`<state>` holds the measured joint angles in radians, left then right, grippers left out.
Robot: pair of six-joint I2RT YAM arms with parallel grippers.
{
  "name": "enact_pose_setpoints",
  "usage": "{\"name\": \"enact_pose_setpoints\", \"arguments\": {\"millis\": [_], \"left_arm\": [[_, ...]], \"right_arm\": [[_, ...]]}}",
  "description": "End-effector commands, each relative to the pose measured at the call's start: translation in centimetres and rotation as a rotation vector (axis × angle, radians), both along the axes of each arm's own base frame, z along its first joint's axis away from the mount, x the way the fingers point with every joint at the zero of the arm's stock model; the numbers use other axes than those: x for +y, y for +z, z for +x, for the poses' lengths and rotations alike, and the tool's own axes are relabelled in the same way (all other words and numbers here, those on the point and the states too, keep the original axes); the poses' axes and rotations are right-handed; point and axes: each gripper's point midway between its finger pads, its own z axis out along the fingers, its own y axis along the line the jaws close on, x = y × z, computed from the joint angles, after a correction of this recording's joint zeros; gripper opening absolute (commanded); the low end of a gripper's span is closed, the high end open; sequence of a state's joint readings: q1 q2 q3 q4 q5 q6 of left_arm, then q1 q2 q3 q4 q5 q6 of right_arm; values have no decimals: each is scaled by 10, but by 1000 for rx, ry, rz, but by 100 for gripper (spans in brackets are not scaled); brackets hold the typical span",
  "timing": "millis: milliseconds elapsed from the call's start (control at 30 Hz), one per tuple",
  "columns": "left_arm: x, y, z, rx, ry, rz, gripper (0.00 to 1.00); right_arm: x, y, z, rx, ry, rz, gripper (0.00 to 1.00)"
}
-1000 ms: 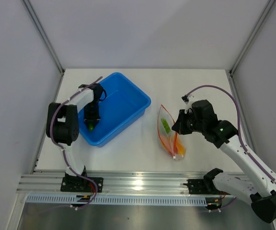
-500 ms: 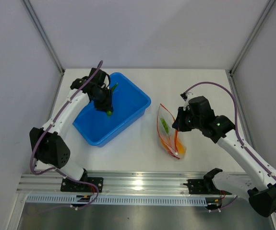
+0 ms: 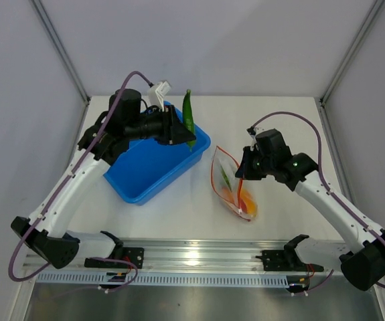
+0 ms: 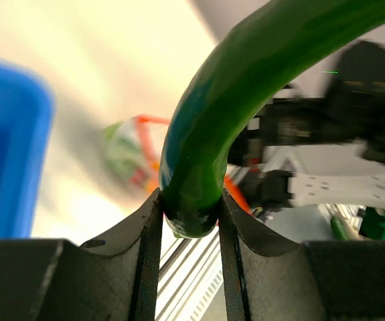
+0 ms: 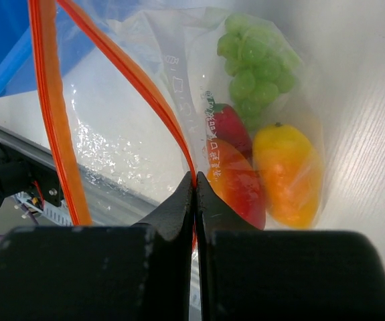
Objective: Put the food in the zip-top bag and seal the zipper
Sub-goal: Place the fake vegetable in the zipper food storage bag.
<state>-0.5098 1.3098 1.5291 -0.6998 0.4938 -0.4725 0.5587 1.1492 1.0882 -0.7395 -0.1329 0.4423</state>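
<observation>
My left gripper (image 3: 179, 134) is shut on a long green pepper (image 3: 189, 117), held in the air over the blue tray's right corner; the pepper (image 4: 246, 80) curves up out of the jaws in the left wrist view. The clear zip-top bag (image 3: 229, 184) stands on the table with its mouth spread open. My right gripper (image 3: 241, 175) is shut on the bag's red-orange zipper (image 5: 135, 80) strip at one lip. Inside the bag lie a bunch of green grapes, a red piece (image 5: 236, 180) and a yellow-orange piece (image 5: 287, 170).
A blue plastic tray (image 3: 179, 164) sits at the left of the table under the left arm. Grey walls enclose the table on three sides. A metal rail (image 3: 192, 257) runs along the near edge by the arm bases.
The left arm lifted the green pepper out of the blue tray and swung it up and right toward the bag. The right gripper shifted slightly left, and the bag's mouth gapes wider.
</observation>
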Motion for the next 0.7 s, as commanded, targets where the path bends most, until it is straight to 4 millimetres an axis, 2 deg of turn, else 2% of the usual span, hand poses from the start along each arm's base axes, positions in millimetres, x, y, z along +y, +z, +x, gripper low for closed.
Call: {"name": "enact_pose_setpoints", "arguments": {"millis": [0,33,200,333,400,433,500,533,667], "left_arm": [[-29,55,-25,-136,-159,-192,1],[-37,61,-33,-159,-200,-213,1],[-61,66,-50,-171,-300,-258,1],[-84,73,-58,-185,-359,-271,0],[-92,69,-57,-186,-365,-258,1],[-97,59,-56,-167,-367,-248,1],[-103,56,-50,-164,-344,-262,1],[-105,43,-48,-132,-342,-252,1],[-113,20,-45,-92,-343,-236,0]], "right_arm": [[7,24,8,-28,-21,56,0],[8,27,8,-29,-23,64,0],[13,42,7,-31,-24,104,0],[12,56,7,-39,-37,120,0],[13,62,7,-37,-36,135,0],[14,64,6,-35,-33,143,0],[14,66,4,-32,-35,150,0],[14,66,4,-31,-37,149,0],[9,66,-1,-33,-48,150,0]]}}
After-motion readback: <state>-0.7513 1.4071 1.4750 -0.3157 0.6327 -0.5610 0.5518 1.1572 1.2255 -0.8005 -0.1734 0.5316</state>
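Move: The left hand holds the green pepper by one end; the bag's open mouth lies about 10 cm to its right, 3 cm back and 16 cm below. The closed right gripper on the near rim is some 14 cm right, 3 cm back and 15 cm below the left hand. The blue bin's middle is roughly 13 cm ahead, 15 cm left and 30 cm below the left hand. From the right hand the mouth is about 4 cm left, level fore-and-aft, and 1 cm below. Rightward and back, the left hand sweeps the pinched green pepper some 10 cm across and 5 cm back to above the bag's mouth, arching up about 5 cm and then starting to sink. Its wrist turns roughly 20 degrees clockwise and its fingers tip towards level. The right hand, still pinching the rim, rises about 5 cm. ##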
